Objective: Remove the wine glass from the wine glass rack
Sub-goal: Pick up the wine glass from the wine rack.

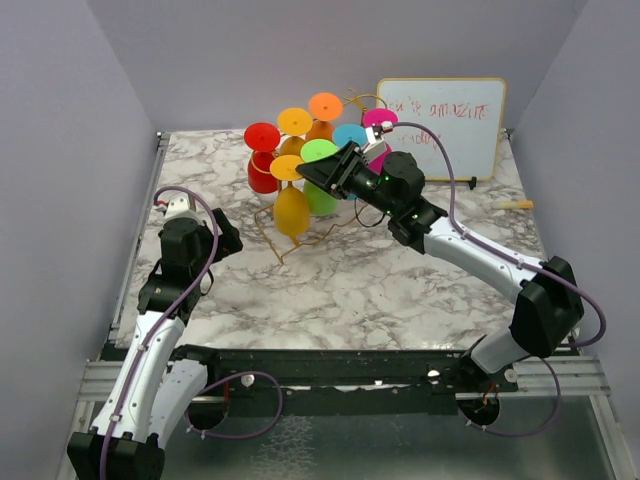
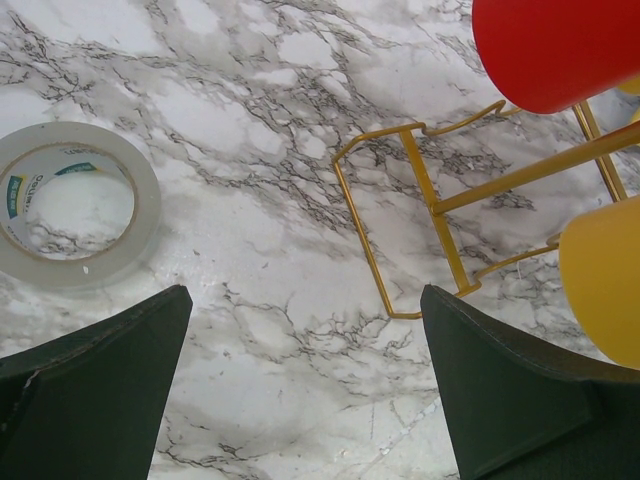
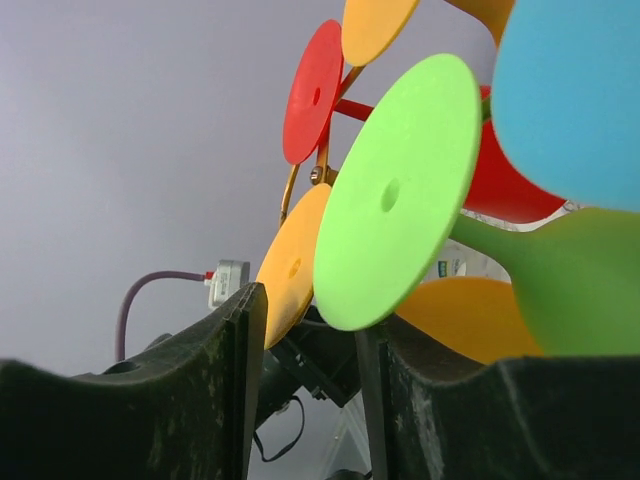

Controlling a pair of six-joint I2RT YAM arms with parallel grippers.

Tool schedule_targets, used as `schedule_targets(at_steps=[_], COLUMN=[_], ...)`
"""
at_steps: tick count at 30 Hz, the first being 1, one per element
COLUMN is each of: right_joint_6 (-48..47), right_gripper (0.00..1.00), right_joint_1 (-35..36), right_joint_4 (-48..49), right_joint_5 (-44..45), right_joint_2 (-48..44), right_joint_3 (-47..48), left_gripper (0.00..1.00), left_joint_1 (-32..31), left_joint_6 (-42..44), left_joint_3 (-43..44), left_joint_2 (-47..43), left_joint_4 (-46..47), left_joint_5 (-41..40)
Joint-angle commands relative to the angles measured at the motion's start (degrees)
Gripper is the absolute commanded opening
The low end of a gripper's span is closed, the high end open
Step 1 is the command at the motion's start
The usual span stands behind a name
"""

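Observation:
The wine glass rack (image 1: 268, 232) is a thin gold wire frame at the back middle of the table, and its base rails (image 2: 440, 210) show in the left wrist view. Several coloured plastic wine glasses hang in it with their feet up. My right gripper (image 1: 308, 172) reaches in from the right at the front yellow wine glass. In the right wrist view its jaws (image 3: 310, 310) stand apart, with the rim of the green foot disc (image 3: 400, 190) just above the gap. My left gripper (image 2: 305, 300) hangs wide open over bare marble, left of the rack.
A red glass (image 2: 555, 50) and a yellow glass (image 2: 605, 290) hang close to the left gripper's right finger. A roll of tape (image 2: 70, 205) lies to its left. A white-board (image 1: 440, 125) stands at the back right, with a small pen-like object (image 1: 512, 204) near it.

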Motion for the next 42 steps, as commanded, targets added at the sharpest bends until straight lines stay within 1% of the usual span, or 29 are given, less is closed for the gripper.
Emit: schedule_targets(at_steps=[1, 2, 3, 4, 11, 13, 15, 17, 26, 31, 42], right_joint_6=[0.5, 0.5, 0.5, 0.6, 1.0, 1.3, 1.4, 1.6, 3.6, 4.5, 8.8], right_gripper=[0.38, 0.33, 0.30, 0.29, 0.28, 0.25, 0.25, 0.21, 0.20, 0.07, 0.05], right_joint_1=[0.5, 0.5, 0.5, 0.5, 0.5, 0.5, 0.5, 0.5, 0.5, 0.5, 0.5], right_joint_4=[2.2, 2.5, 2.7, 2.8, 2.9, 2.9, 2.6, 2.2, 3.5, 2.7, 3.4], right_joint_5=[0.7, 0.7, 0.6, 0.6, 0.6, 0.4, 0.6, 0.7, -0.4, -0.1, 0.1], right_joint_2=[1.6, 1.5, 1.5, 1.4, 0.9, 0.6, 0.2, -0.3, -1.3, -1.9, -3.2], right_joint_3=[1.4, 1.3, 1.3, 1.2, 1.1, 1.1, 1.0, 0.8, 0.0, 0.1, -1.3], left_gripper=[0.99, 0.99, 0.99, 0.99, 0.99, 0.99, 0.99, 0.99, 0.99, 0.99, 0.99], left_joint_1=[0.4, 0.4, 0.4, 0.4, 0.4, 0.4, 0.4, 0.4, 0.4, 0.4, 0.4], left_joint_6=[-0.5, -0.5, -0.6, -0.7, -0.9, -0.8, -0.8, -0.8, -0.9, -0.9, -0.9], left_joint_3=[-0.4, -0.4, -0.5, -0.6, -0.7, -0.6, -0.6, -0.6, -0.5, -0.5, -0.5], left_joint_2=[0.1, 0.1, 0.1, 0.2, 1.1, 1.2, 1.2, 1.2, 2.0, 2.3, 2.5], left_joint_4=[0.1, 0.1, 0.1, 0.1, 0.4, 0.3, 0.4, 0.4, 0.4, 0.3, 0.3], left_joint_5=[-1.2, -1.2, -1.2, -1.2, -0.7, -0.7, -0.7, -0.8, 0.1, 0.4, 0.7])
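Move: Just beyond the right fingertips, about 4 cm left and 2 cm ahead at hand height, is the centre of the yellow wine glass's upturned foot. From that hand, the green glass's foot is about 4 cm ahead and 3 cm right, the red one's some 7 cm ahead and 9 cm left, and the orange one's about 10 cm ahead and 2 cm left, all roughly level. From the left hand, the yellow foot is about 15 cm right, 8 cm ahead and 15 cm up. Closing from about half open to nearly shut, the right fingers pinch the near rim of the yellow glass's foot from its right side while the hand stays almost in place. Keeping that pinch, the hand rises about 2 cm, eases slightly back, and rolls some 5 degrees, its left side coming up. ##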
